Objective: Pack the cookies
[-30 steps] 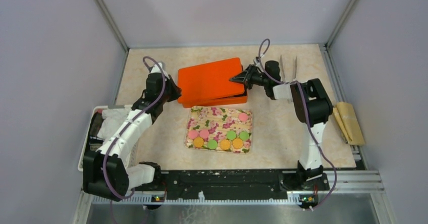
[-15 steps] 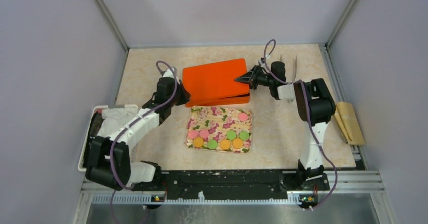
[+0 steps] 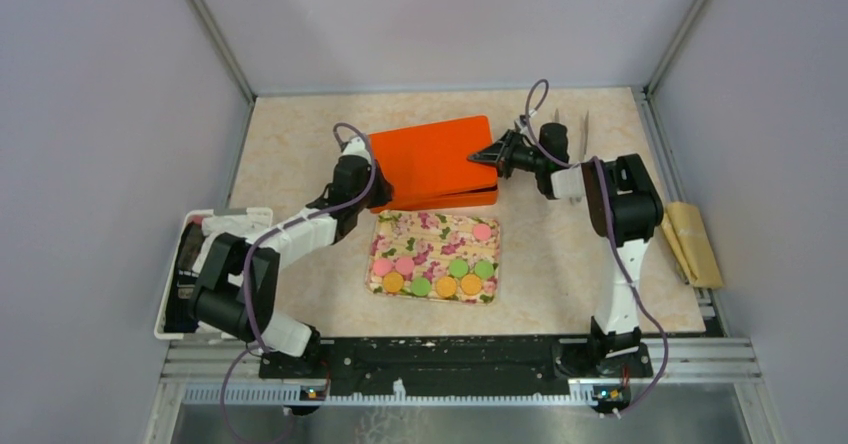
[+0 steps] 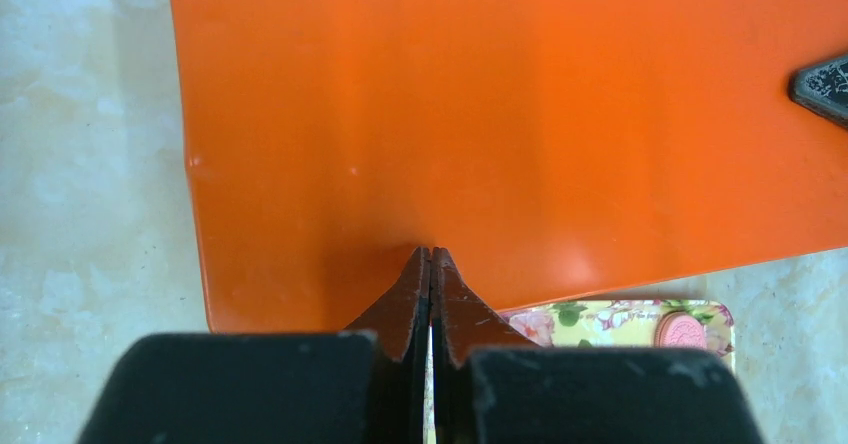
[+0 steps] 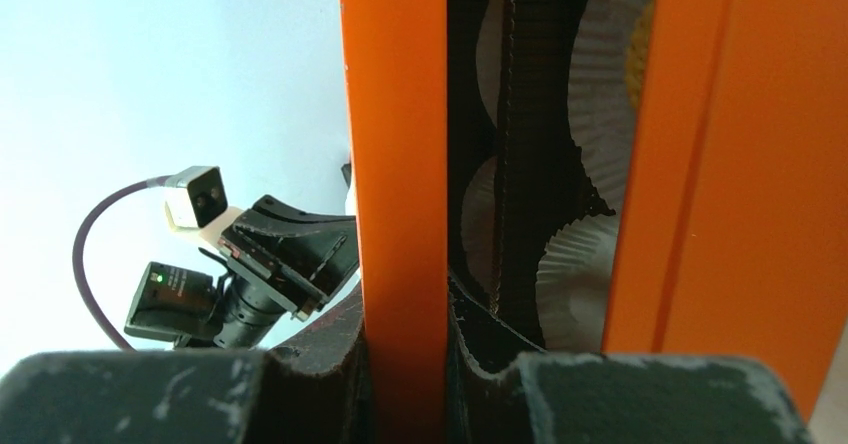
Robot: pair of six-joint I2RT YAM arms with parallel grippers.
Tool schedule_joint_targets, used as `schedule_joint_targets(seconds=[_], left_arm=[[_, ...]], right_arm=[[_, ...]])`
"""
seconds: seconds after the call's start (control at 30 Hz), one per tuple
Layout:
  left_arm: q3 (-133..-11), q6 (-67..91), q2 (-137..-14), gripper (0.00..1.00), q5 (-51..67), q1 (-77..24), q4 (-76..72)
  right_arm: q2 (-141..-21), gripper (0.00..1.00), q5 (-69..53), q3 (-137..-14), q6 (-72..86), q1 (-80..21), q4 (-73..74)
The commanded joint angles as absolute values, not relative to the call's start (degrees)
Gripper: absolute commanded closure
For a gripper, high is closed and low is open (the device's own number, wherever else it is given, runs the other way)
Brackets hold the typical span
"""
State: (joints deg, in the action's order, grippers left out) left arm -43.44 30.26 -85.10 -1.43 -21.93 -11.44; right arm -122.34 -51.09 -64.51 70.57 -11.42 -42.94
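Pink, green and orange cookies (image 3: 432, 284) lie on the floral tray (image 3: 435, 229); one pink cookie (image 4: 683, 330) shows in the left wrist view. Behind the tray, the orange box lid (image 3: 430, 159) is tilted up over its base. My right gripper (image 3: 480, 156) is shut on the lid's right rim (image 5: 395, 164), one finger on each side. My left gripper (image 4: 432, 254) is shut and empty. Its tips sit at the lid's near left part (image 4: 500, 114); I cannot tell if they touch it. White paper cups (image 5: 580, 264) show inside the box.
A white basket (image 3: 175, 264) holding cloth stands at the left table edge. Metal tongs (image 3: 570, 134) lie at the back right, and a beige bundle (image 3: 695, 244) lies along the right edge. The box base wall (image 5: 720, 164) is close beside my right fingers.
My left arm has swung right, bringing its shut gripper onto the lid's left part. The lid has shifted slightly right in my right gripper's hold.
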Motion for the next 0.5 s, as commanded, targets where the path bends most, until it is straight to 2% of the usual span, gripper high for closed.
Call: schedule_joint_targets(seconds=[0.0, 0.03, 0.1, 0.23, 0.3, 0.4, 0.47], left_arm=[[-45.1, 29.4, -87.4, 1.0, -2.5, -22.7, -11.9], [-45.1, 29.4, -87.8, 1.0, -2.4, -22.7, -12.0], [-45.2, 29.4, -88.7, 1.0, -2.1, -22.8, -12.3], [-45.4, 29.6, -90.4, 1.0, -1.4, -23.4, -13.1], [-45.6, 29.8, -91.2, 1.0, -1.2, -23.7, -13.5], [-46.0, 30.1, -92.5, 1.0, -0.5, -24.0, -13.9], [-46.3, 30.3, -93.1, 1.0, -0.3, -24.2, -14.2]], right_arm=[[-122.1, 1.0, -50.7, -64.0, 69.1, -10.2, -47.2], [-121.7, 0.98, -50.7, -63.7, 69.0, -10.1, -47.2], [-120.7, 0.86, -50.4, -63.2, 68.2, -9.9, -46.3], [-118.1, 0.54, -49.9, -62.3, 65.8, -9.3, -43.7], [-116.8, 0.41, -49.9, -61.7, 65.1, -8.8, -43.0], [-114.4, 0.28, -49.7, -60.5, 63.9, -8.0, -41.8], [-112.8, 0.25, -49.3, -60.1, 62.4, -7.4, -39.8]])
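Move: The left fingertips, shut, are at the near-left part of the lid, whose middle lies about 8 cm ahead, 10 cm right. The cookie box underneath is centred some 6 cm ahead, 10 cm right and 4 cm below; the cookie tray is roughly 13 cm back, 9 cm right. The right hand pinches the lid's right edge, the lid's middle about 11 cm to its left and 1 cm back, the box just beneath. Right hand opens off the lid's edge, withdrawing about 2 cm right and rising; left fingertips slide right-forward across it. ##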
